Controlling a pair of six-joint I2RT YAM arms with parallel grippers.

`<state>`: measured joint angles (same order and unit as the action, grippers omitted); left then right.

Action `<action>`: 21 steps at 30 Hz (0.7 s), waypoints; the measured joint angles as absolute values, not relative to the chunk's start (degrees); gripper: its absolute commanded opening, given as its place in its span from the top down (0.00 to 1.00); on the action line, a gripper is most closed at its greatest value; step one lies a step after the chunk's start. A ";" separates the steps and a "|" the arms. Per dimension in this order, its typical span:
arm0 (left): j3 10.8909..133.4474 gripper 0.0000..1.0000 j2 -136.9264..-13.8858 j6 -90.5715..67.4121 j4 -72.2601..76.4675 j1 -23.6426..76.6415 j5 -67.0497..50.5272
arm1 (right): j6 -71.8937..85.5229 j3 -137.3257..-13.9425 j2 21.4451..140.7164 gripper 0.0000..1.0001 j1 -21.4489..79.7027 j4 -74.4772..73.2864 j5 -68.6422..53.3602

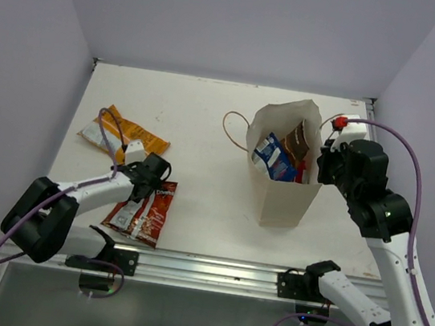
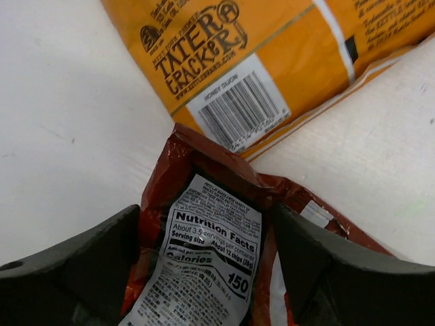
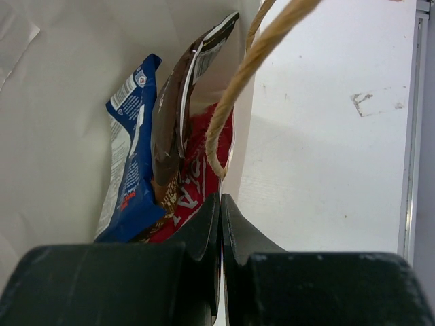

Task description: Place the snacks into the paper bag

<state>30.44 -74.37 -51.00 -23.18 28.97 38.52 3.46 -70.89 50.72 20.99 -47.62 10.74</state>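
The red-orange packet [image 1: 141,213] lies flat near the front left. My left gripper [image 1: 155,180] stands open over its upper end, one finger beside the packet [image 2: 211,231] and the other over it. The orange packet [image 1: 124,135] lies just beyond it [image 2: 272,61]. The paper bag [image 1: 281,200] stands upright at centre right, mouth open. Inside it stand a blue packet [image 3: 132,170], a dark brown packet [image 3: 173,122] and a red one with white lettering [image 3: 197,176]. My right gripper [image 1: 325,158] is shut on the bag's right wall at the rim [image 3: 220,198]. A handle loop [image 3: 238,75] hangs above the fingers.
The bag's other handle [image 1: 234,129] loops out to its left. A metal rail [image 1: 203,268] runs along the near edge of the table. Walls close in the back and both sides. A small red part [image 1: 339,122] sits on the right arm to the right of the bag.
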 measured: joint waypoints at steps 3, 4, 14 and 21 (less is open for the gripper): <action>33.08 0.64 -78.24 -50.02 -21.71 27.83 37.65 | 3.46 -70.89 50.61 0.98 20.99 -47.64 10.74; 33.91 0.80 -79.42 -49.87 -21.26 27.73 37.39 | 3.46 -70.89 50.50 0.98 20.99 -47.64 10.74; 35.44 1.00 -77.32 -45.80 -22.11 27.42 33.10 | 3.46 -70.76 50.26 0.98 20.99 -47.68 10.76; 55.77 1.00 -63.81 -39.35 -24.53 32.99 27.16 | 3.46 -70.76 51.03 0.98 20.99 -47.59 10.76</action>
<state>55.77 -63.81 -39.35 -24.53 32.99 27.16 3.46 -70.76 51.03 20.99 -47.59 10.76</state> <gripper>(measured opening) 0.018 0.026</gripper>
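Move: The red Doritos snack lies right under the open left hand, which straddles its far-left corner; its middle is about 7 cm back, 3 cm right and 1 cm lower. Touching that corner, the orange chip bag has its middle some 14 cm ahead and 5 cm left of the hand. The paper bag stands roughly 42 cm right and 3 cm ahead, its middle about 13 cm higher. From the right hand, the Doritos lies about 47 cm left, 8 cm back and 30 cm down. The Doritos is pinched by its far end as the left fingers shut from wide open, nudging forward about 2 cm. After a short hold the hand sweeps it up, fast by the end, some 20 cm, also right towards the paper bag and somewhat forward, the fingers tipping up and the wrist turning clockwise about 20 degrees. ##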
